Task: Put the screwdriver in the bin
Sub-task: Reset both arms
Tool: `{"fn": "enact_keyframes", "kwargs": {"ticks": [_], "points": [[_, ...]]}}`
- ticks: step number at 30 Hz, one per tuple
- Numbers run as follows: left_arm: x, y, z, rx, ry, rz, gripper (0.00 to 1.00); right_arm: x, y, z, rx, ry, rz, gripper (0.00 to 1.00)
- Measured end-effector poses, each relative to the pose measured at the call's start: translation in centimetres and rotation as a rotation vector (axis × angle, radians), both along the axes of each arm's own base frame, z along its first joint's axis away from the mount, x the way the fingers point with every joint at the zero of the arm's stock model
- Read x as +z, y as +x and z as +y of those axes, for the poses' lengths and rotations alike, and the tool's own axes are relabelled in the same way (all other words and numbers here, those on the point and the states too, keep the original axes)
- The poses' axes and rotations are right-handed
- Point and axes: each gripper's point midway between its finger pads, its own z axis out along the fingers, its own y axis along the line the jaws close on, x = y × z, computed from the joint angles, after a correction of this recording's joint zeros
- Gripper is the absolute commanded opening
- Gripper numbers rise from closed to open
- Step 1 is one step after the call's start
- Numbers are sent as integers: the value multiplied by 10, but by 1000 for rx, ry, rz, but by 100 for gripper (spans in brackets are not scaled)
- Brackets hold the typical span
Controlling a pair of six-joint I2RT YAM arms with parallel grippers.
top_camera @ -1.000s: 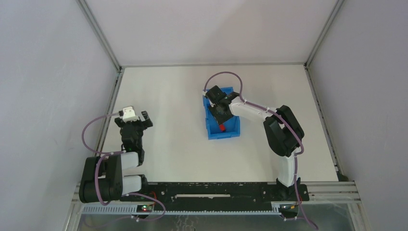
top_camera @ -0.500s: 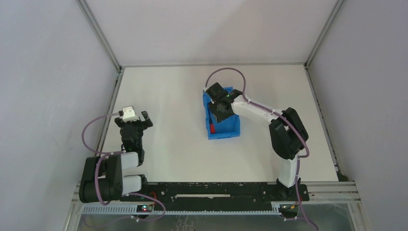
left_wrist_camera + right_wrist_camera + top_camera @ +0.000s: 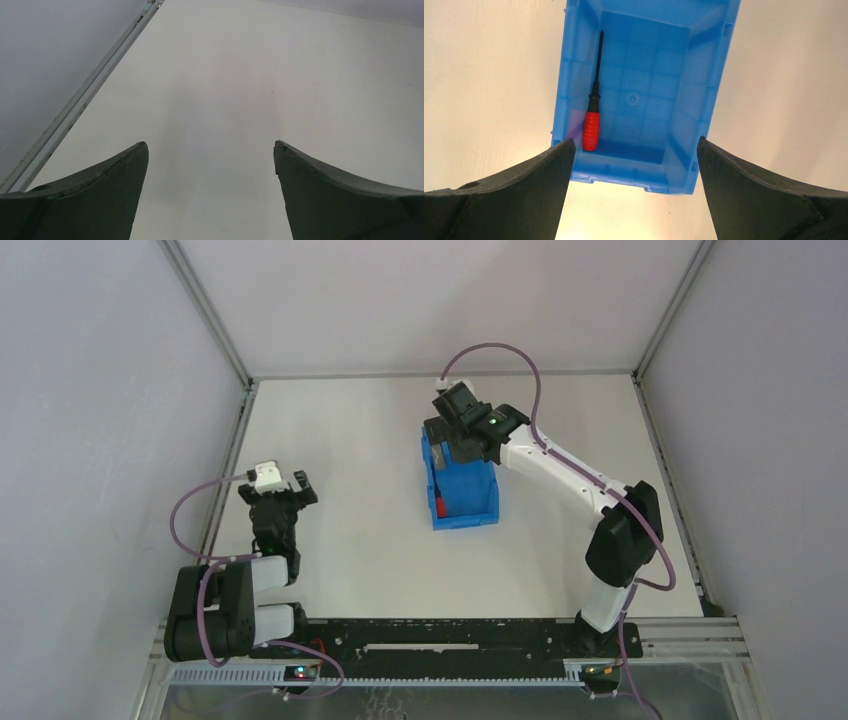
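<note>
The blue bin (image 3: 486, 502) stands mid-table, its floor (image 3: 649, 85) showing in the right wrist view. Inside it lies the screwdriver (image 3: 592, 117), flat along one long wall, red handle (image 3: 441, 507) toward the near end. My right gripper (image 3: 453, 443) hangs above the bin's far end, open (image 3: 634, 145), with nothing between its fingers. It is apart from the screwdriver. My left gripper (image 3: 280, 490) rests open over bare table at the left, its jaws (image 3: 211, 145) holding nothing.
A metal frame rail (image 3: 80, 100) runs along the table's left edge beside the left gripper. Grey walls close in the table on three sides. The right arm's purple cable (image 3: 500, 355) loops above the bin's far end.
My right gripper opened and let go of the screwdriver, which now lies in the bin. The gripper rose and drew back toward the bin's far end. The left arm stayed still.
</note>
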Motion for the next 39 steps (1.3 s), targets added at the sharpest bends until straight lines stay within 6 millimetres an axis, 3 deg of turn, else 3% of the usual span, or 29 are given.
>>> {"fn": "enact_keyframes", "kwargs": {"ticks": [5,12,19,29,33,39], "points": [[0,0,0,0,0,0,100,13,0,-11,-54,-9,-3,100],[0,0,0,0,0,0,100,19,-3,-45,-115,-30,34,100],[0,0,0,0,0,0,100,29,-1,-112,-236,5,45,100],[0,0,0,0,0,0,100,25,-10,-210,-382,26,80,100],[0,0,0,0,0,0,100,19,-17,-240,-444,42,90,100],[0,0,0,0,0,0,100,20,-24,-266,-502,79,72,100]]}}
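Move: The screwdriver already lies in the bin, along its left wall, its middle roughly 4 cm to the right hand's left, a couple of centimetres back and about 16 cm below. The bin itself sits almost under that hand, its centre about 1 cm ahead and 1 cm to the right, some 15 cm down. From the idle left hand the screwdriver is about 38 cm to the right, roughly level fore and aft, and 9 cm lower. Sweeping to its right, the empty right hand leaves the air above the bin and travels about 27 cm out over the bare table towards the right-hand side. It starts slowly with a slight rise, speeds up, then eases off. The wrist swings some 30 degrees clockwise on the way, and the fingers stay wide open, touching nothing. ##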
